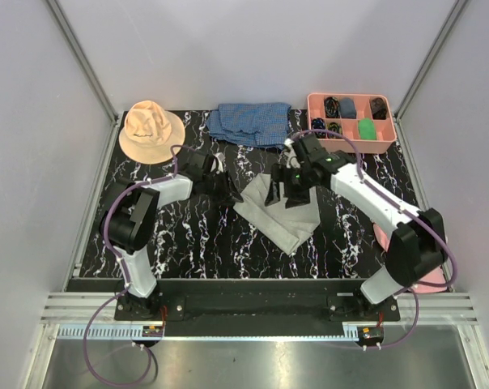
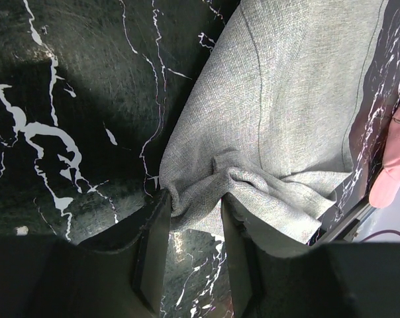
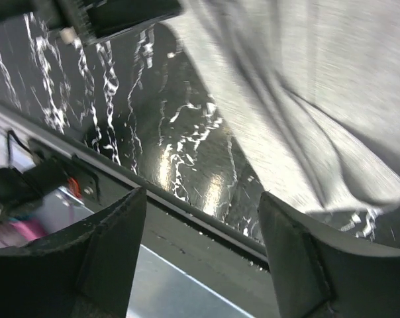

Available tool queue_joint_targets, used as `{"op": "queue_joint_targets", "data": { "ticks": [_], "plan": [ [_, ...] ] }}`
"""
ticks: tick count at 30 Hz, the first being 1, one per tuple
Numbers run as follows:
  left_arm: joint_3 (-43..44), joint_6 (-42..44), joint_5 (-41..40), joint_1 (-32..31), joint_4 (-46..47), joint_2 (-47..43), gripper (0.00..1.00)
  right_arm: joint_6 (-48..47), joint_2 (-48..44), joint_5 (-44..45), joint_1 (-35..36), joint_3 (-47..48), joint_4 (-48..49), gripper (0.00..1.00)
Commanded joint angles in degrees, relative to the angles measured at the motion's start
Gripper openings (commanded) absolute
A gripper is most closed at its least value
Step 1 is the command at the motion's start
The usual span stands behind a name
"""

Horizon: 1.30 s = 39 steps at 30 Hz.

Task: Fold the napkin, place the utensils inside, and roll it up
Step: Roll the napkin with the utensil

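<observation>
The light-grey napkin lies rumpled on the black marble table, roughly at its middle. My left gripper is at the napkin's left corner. In the left wrist view that corner is bunched between the fingertips, so this gripper is shut on the napkin. My right gripper hovers over the napkin's upper part. In the right wrist view it stands wide open with nothing between its fingers, and the napkin shows at the upper right. The utensils are out of view.
A tan hat sits at the back left and a blue checked cloth at the back middle. A pink compartment tray is at the back right. A pink cap lies near the right arm. The table's near rail runs along the table's front edge.
</observation>
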Motion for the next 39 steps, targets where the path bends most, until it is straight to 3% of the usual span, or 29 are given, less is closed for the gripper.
{"op": "queue_joint_targets", "data": {
  "ticks": [1,5,23,32,36,39],
  "plan": [
    [2.3,0.8,0.3,-0.2,-0.5,0.5,0.39,-6.1,6.4,5.3,6.0,4.7,2.6,0.78],
    [2.9,0.8,0.5,-0.2,-0.8,0.7,0.39,-8.0,10.4,9.4,9.7,5.1,5.2,0.79],
    [3.6,1.4,0.4,-0.3,-2.2,0.6,0.38,-8.7,15.8,16.7,12.9,-5.2,16.9,0.79],
    [4.2,1.4,0.7,-0.2,-2.9,1.1,0.38,-6.2,8.7,26.5,14.7,-7.0,16.6,0.8],
    [4.2,1.3,0.7,-0.2,-2.9,1.0,0.38,-8.2,5.0,26.6,15.3,-7.2,16.6,0.81],
    [4.2,1.4,0.6,-0.2,-3.0,0.8,0.38,-9.8,4.0,22.1,15.7,-7.1,16.9,0.81]
  ]
}}
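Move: The napkin's rolled strip, its middle, lies about 14 cm below the open right hand, some 2 cm back and 2 cm left. Its far-left end, between the left fingers, is roughly 5 cm ahead and 9 cm left of the right hand; its near end is about 9 cm back and 4 cm right; the flat sheet's middle is some 6 cm ahead and 4 cm right. From the left hand, the strip's middle is about 8 cm back and 7 cm right. Over the napkin's rolled strip the right hand, fingers staying wide open, shifts about 5 cm left and sinks, down some 12 cm in all while easing slightly back right, then lifts again about 4 cm. Its wrist turns about 25 degrees, so the fingers point less to the left and more forward. The left hand stays put, keeping its hold on the strip's far-left end. ##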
